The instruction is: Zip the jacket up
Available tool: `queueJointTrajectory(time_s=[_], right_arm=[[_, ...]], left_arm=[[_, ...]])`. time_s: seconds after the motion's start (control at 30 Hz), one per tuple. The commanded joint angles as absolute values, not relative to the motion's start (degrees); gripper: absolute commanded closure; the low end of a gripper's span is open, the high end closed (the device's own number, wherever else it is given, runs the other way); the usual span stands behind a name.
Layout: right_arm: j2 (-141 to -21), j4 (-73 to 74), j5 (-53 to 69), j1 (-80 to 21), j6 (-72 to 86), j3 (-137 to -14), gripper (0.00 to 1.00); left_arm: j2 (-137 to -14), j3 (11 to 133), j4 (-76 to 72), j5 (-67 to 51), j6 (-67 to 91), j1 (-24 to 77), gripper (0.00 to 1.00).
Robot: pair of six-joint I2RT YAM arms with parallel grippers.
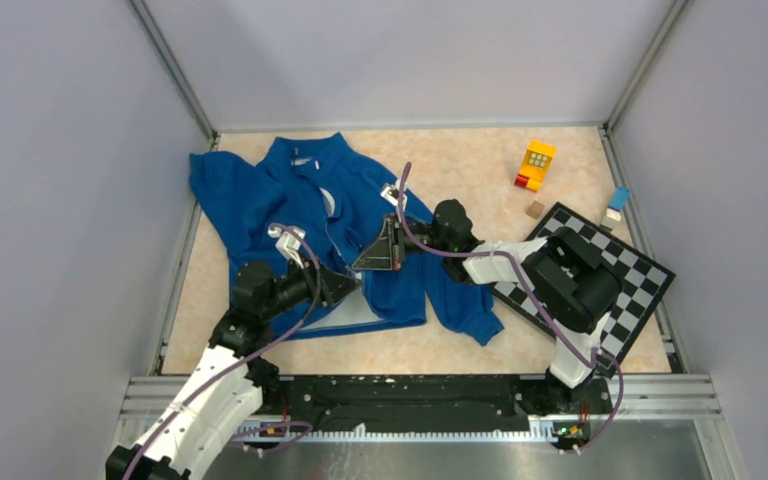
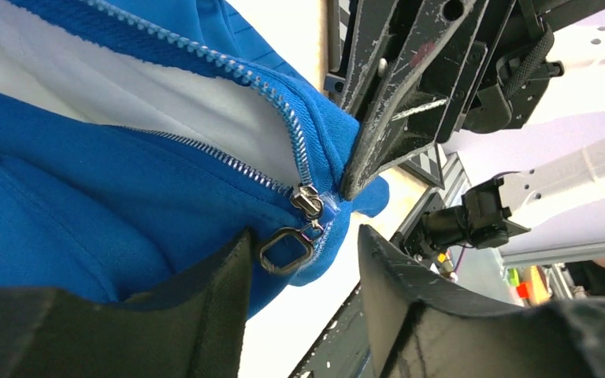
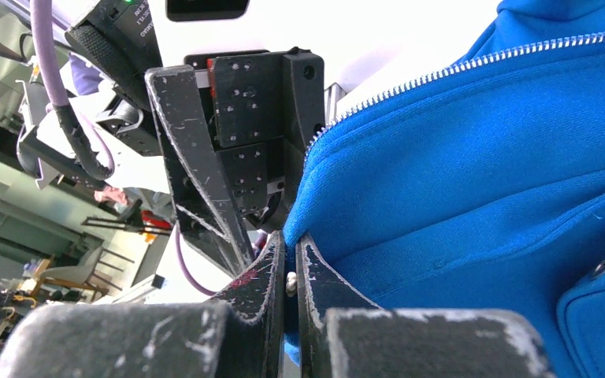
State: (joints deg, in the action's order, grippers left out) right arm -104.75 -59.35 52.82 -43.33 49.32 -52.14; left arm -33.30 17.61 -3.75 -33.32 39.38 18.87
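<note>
The royal-blue jacket lies spread on the table, its front open at the bottom and pale lining showing. My right gripper is shut on the jacket's bottom hem corner beside the zipper, holding it raised. In the left wrist view its black fingers pinch the fabric just right of the zipper slider. The metal ring pull hangs below the slider. My left gripper is open, its fingers either side of the pull, the left one close to the ring. From above, the left gripper nearly meets the right gripper.
A black-and-white checkerboard lies at the right under the right arm. A yellow toy block, a small brown cube and a blue piece sit at the back right. Grey walls enclose the table.
</note>
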Motion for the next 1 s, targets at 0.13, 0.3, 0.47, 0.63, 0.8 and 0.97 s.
queueJointTrajectory(time_s=[0.13, 0.3, 0.47, 0.63, 0.8, 0.97], right_arm=[[-103.39, -65.29, 53.61, -43.68, 49.66, -52.91, 1.00], [-103.38, -65.39, 53.70, -43.68, 49.73, -52.88, 1.00], [-103.45, -65.48, 53.78, -43.68, 49.77, -52.90, 1.00], [-103.45, -65.39, 53.78, -43.69, 49.74, -52.89, 1.00], [-103.58, -65.40, 53.95, -43.77, 49.74, -53.02, 1.00], [-103.71, -65.44, 53.96, -43.87, 49.83, -53.13, 1.00]], left_arm=[[-29.23, 18.06, -5.72, -32.76, 38.58, 18.98, 0.57], [-28.57, 18.98, -4.36, -31.96, 38.17, 18.98, 0.67], [-28.81, 19.45, -3.70, -31.52, 37.97, 18.98, 0.72], [-28.29, 19.66, -2.91, -30.39, 38.13, 18.98, 0.63], [-27.23, 20.30, -1.40, -28.68, 37.80, 18.98, 0.68], [-26.85, 21.01, -0.27, -28.08, 37.26, 18.98, 0.73]])
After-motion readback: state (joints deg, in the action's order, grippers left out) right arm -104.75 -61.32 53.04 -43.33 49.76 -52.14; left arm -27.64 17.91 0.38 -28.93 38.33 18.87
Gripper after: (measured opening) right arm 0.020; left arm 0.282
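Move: The zipper's pull tab lies almost between the left hand's open fingers, about 1 cm ahead and 1 cm to the left of the point where they close, at its height. The slider is roughly 2 cm ahead, 1 cm left and 1 cm up; the right fingertips, holding the jacket edge, are some 3 cm straight ahead and 1 cm up. From the right hand, the tab is about 2 cm left, 1 cm back and 1 cm lower. Up by about 1 cm first, then easing left another 1 cm or less, the left hand centres its fingers on the pull tab and narrows them to roughly half their gap, one tip on either side of the tab, without shutting. The right hand keeps its pinch on the jacket edge beside the slider and rises about half a centimetre. ##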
